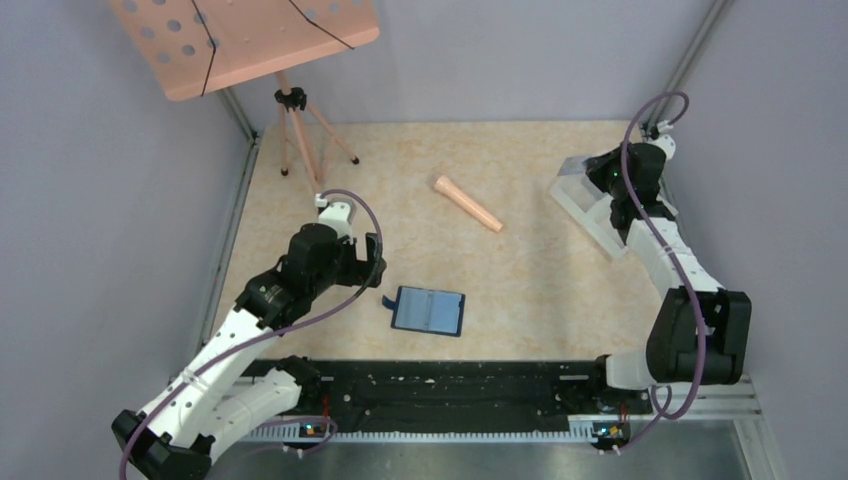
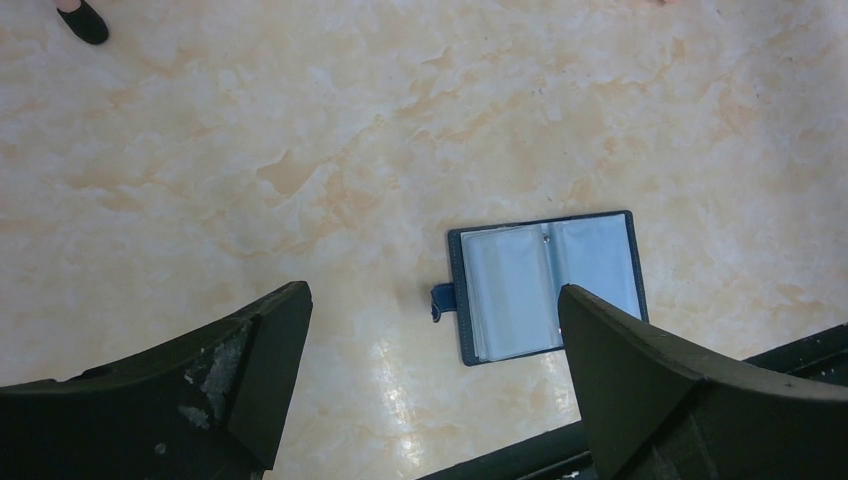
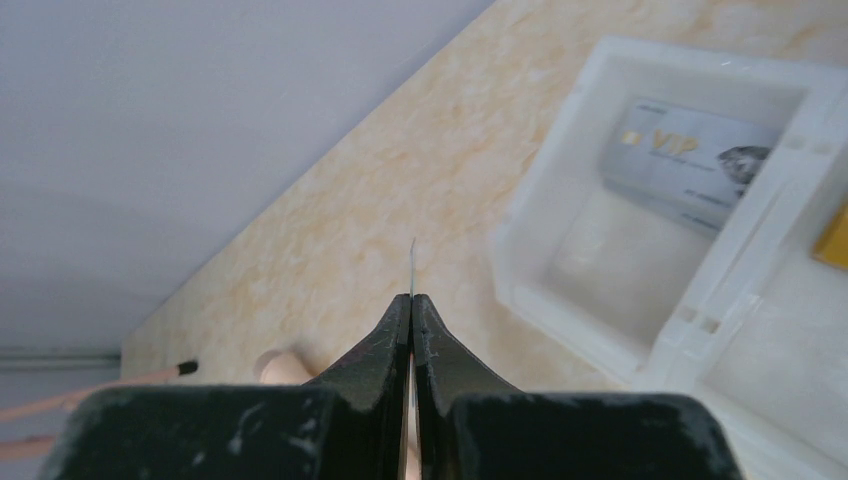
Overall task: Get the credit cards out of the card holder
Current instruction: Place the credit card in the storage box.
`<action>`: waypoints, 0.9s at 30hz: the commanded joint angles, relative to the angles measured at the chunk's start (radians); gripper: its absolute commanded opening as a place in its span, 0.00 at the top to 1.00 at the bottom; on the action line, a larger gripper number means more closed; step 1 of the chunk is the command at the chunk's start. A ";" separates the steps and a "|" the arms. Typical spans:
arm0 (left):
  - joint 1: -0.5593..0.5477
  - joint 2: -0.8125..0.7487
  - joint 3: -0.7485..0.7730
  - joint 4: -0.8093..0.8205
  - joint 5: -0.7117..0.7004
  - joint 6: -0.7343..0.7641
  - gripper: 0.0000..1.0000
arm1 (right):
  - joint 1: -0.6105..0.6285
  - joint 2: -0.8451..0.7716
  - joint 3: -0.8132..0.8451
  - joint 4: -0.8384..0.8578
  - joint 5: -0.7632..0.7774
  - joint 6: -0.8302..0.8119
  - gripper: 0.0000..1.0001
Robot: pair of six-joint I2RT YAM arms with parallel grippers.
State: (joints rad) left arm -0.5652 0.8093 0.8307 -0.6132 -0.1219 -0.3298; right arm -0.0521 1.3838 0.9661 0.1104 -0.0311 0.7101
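Observation:
The card holder [image 1: 430, 310] lies open and flat on the table near the front, dark navy with pale blue pockets [image 2: 545, 285] and a short tab on its left. My left gripper [image 2: 432, 300] hangs open above the table just left of the holder, holding nothing. My right gripper [image 3: 411, 298] is shut on a thin credit card [image 3: 412, 262] seen edge-on, sticking out past the fingertips. It hovers at the back-left edge of a white tray [image 3: 560, 150]. In the tray lie a silver card [image 3: 690, 165] and a gold card [image 3: 832, 240], in separate compartments.
A peach-coloured cone-shaped stick [image 1: 467, 203] lies mid-table at the back. A tripod stand [image 1: 300, 120] with a pink perforated board stands at the back left. A black rail [image 1: 440, 385] runs along the near edge. Grey walls close the sides.

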 commanded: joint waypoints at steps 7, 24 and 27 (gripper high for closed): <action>0.002 -0.031 0.003 0.007 -0.065 0.024 0.01 | -0.100 0.169 0.126 0.038 0.149 0.037 1.00; 0.002 -0.061 -0.007 0.013 -0.088 0.028 0.01 | -0.137 0.332 0.166 0.134 0.214 0.121 1.00; 0.002 -0.061 -0.008 0.012 -0.092 0.026 0.01 | -0.144 0.352 0.178 0.159 0.215 0.130 1.00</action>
State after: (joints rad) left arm -0.5652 0.7593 0.8284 -0.6228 -0.1967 -0.3141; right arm -0.1722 1.7149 1.0824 0.1810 0.1608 0.8143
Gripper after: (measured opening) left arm 0.990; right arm 0.005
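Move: The right hand grips the silver card above the far left part of the storage box. The compartment with the silver card in it lies about 4 cm ahead, 6 cm to the right and 17 cm below. The gold-card compartment is some 4 cm back and 13 cm to the right, and the pink tube is about level, 25 cm to the left. From the left hand, the silver compartment is roughly 25 cm ahead and 49 cm to the right. Swing the right gripper on to the right, about 9 cm, and sink it some 8 cm towards the silver-card compartment, easing about 5 cm forward. Most of the sideways travel comes first, most of the descent after it. Turn the hand about 20 degrees clockwise and tip it slightly down on the way; keep the fingers shut on the card. ##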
